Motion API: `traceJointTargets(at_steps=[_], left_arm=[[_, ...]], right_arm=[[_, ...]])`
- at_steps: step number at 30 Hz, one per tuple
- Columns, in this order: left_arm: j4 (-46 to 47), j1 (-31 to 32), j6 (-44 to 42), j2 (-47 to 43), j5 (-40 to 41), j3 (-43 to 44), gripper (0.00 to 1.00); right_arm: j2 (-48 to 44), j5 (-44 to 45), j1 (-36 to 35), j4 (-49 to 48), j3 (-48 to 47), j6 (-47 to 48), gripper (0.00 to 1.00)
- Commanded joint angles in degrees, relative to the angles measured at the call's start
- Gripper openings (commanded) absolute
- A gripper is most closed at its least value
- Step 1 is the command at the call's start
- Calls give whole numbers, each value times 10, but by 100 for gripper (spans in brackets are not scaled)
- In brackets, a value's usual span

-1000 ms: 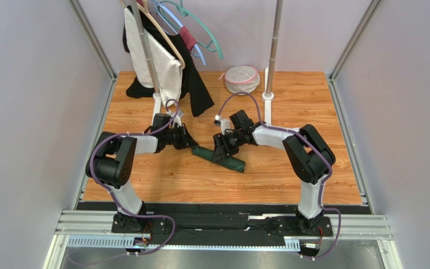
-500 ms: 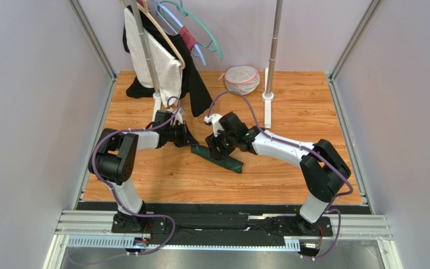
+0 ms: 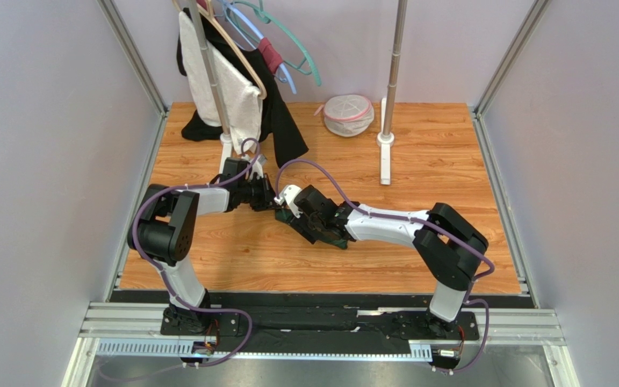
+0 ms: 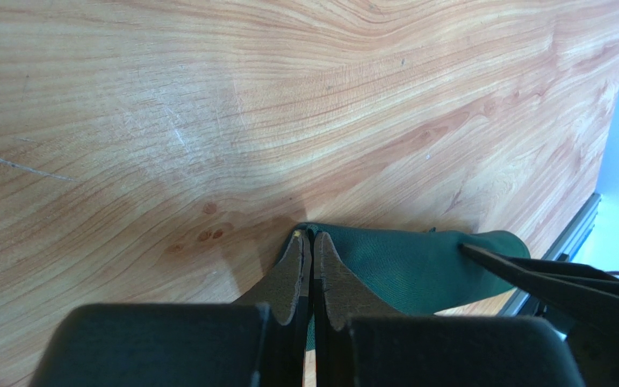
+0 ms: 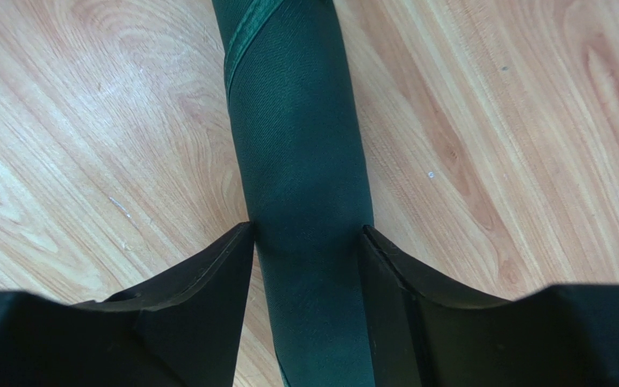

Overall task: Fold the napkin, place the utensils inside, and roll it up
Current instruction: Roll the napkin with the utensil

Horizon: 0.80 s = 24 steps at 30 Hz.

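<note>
The green napkin (image 3: 339, 239) lies rolled into a tube on the wooden table, running from upper left to lower right. In the right wrist view the napkin (image 5: 296, 145) passes between the two fingers of my right gripper (image 5: 306, 230), which touch it on both sides. My right gripper (image 3: 313, 222) sits low over the roll's left half. My left gripper (image 4: 306, 236) is shut, its tips against the napkin's (image 4: 418, 266) left end. From above, the left gripper (image 3: 275, 203) meets the roll's upper-left tip. The utensils are hidden.
A rack with hangers and dark and white garments (image 3: 232, 89) stands at the back left. A pole with a white base (image 3: 384, 149) and a pink-rimmed mesh pouch (image 3: 348, 114) are at the back. Metal frame rails (image 3: 498, 185) border the table.
My right arm has stretched leftward and dropped onto the roll near its middle, its jaws narrowing slightly. The left gripper has stayed shut at the roll's tip.
</note>
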<state>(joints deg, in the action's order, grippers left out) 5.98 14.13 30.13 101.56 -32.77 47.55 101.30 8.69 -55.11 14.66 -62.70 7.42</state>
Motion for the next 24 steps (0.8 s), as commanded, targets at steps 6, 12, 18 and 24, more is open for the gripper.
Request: traceJointTargets(at_steps=[6, 12, 18, 24], left_arm=[[-11, -2, -14, 9, 3, 24, 0], [-6, -2, -12, 6, -5, 26, 0], [8, -2, -8, -8, -11, 23, 13], [12, -2, 10, -52, 28, 16, 59]], right_arm=[[25, -3, -4, -16, 3, 18, 52], [56, -23, 10, 4, -7, 7, 51], [64, -109, 56, 22, -8, -35, 37], [79, -176, 101, 49, -6, -71, 29]])
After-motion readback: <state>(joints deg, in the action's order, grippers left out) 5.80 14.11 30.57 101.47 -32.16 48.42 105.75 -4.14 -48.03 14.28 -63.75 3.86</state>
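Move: The rolled napkin lies slantwise, its left end pinched in the left gripper; its middle is about 7 cm right of the left hand, 4 cm back and 1 cm lower. From the right gripper, which straddles the roll, that middle is some 3 cm below and 1 cm to the right, level fore and aft. The left rack foot stands about 11 cm ahead of the left hand and 11 cm to its left. Lower the right gripper about 2.5 cm over the middle of the rolled napkin, then narrow its half-open fingers to pinch the roll from both sides, tilting them some 10 degrees nearer to straight down. Keep the left gripper in place with the roll's end pinched until the right is down, then open its fingers about halfway to let go. ##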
